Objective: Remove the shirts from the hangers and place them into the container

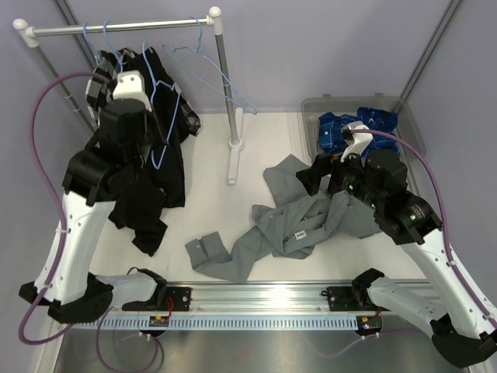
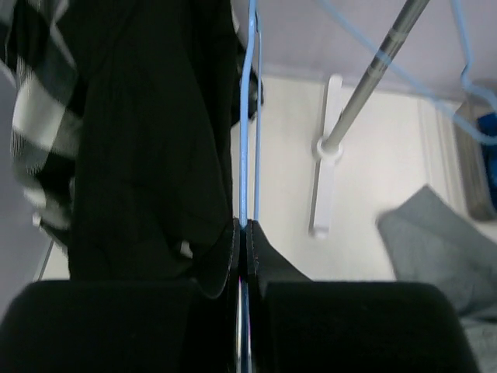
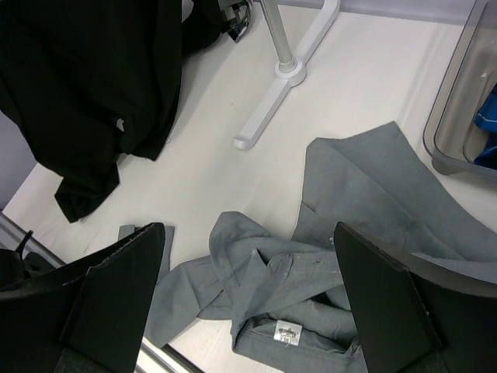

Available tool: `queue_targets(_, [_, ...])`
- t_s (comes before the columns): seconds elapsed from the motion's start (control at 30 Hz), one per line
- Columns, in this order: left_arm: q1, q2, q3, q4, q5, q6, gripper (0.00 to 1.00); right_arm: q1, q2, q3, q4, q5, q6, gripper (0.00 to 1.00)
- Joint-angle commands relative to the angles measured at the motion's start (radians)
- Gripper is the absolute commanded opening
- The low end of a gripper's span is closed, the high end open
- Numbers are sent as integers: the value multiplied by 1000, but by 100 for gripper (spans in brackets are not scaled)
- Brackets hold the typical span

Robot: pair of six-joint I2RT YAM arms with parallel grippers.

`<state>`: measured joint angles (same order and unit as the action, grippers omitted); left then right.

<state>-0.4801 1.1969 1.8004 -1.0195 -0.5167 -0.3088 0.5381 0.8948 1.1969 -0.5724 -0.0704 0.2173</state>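
Observation:
My left gripper is shut on the thin wire of a light-blue hanger up by the rail, and the plain black shirt hangs just left of it. A black-and-white check shirt shows at the far left. From above, that hanger is empty. My right gripper stands open above the crumpled grey shirt, which lies on the table with nothing between the fingers. The blue plaid shirt lies in the container.
The silver rail stands on a post with a white foot; an empty blue hanger hangs on its right end. The container's rim is just right of the grey shirt. A metal track runs along the near edge.

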Motion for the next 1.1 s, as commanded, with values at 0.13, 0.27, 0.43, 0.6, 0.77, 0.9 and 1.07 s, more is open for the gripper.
queue_targets(0.13, [55,233,287,195,32,138,0,-1,-97,-54,42,-22,24,99])
queue_targets(0.27, [75,303,355,213,34,166,0,-1,-123,-75,31,-12,19,99])
queue_targets(0.43, [86,346,356,223,3,204,0,-1,-151,-108,28,4,14,99])
queue_targets(0.6, [87,369,335,231,-16,243,0,-1,-146,-125,25,8,14,100])
queue_targets(0.77, [87,305,283,231,24,218,0,-3,-149,-134,25,11,19,99])
queue_targets(0.9, [87,241,263,231,37,223,0,-1,-160,-161,42,12,28,99])
queue_targets(1.07, [87,173,244,228,46,237,0,-1,-157,-177,45,6,34,99])
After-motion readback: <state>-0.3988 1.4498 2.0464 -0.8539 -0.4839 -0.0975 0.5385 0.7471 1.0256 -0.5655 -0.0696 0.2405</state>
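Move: The rail, where the empty hanger pinched in the left hand is being taken, lies roughly 17 cm ahead of that hand and 15 cm above, level sideways. Along the rail, the loose hanger hangs about 11 cm to its right, while the black shirt's middle is some 6 cm left, 13 cm ahead and 12 cm down. The grey shirt lies about 32 cm straight below the open right hand, the container some 27 cm farther out and 16 cm right. The empty hanger, still pinched in the left hand's shut fingers, is carried forward about 11 cm to the rail, first rising some 5 cm and then sinking 2 cm; its hand rolls slightly, left side up, then eases back 3 cm while lifting again. Over the grey shirt, the open right hand sinks some 4 cm and draws back slightly, touching nothing. ##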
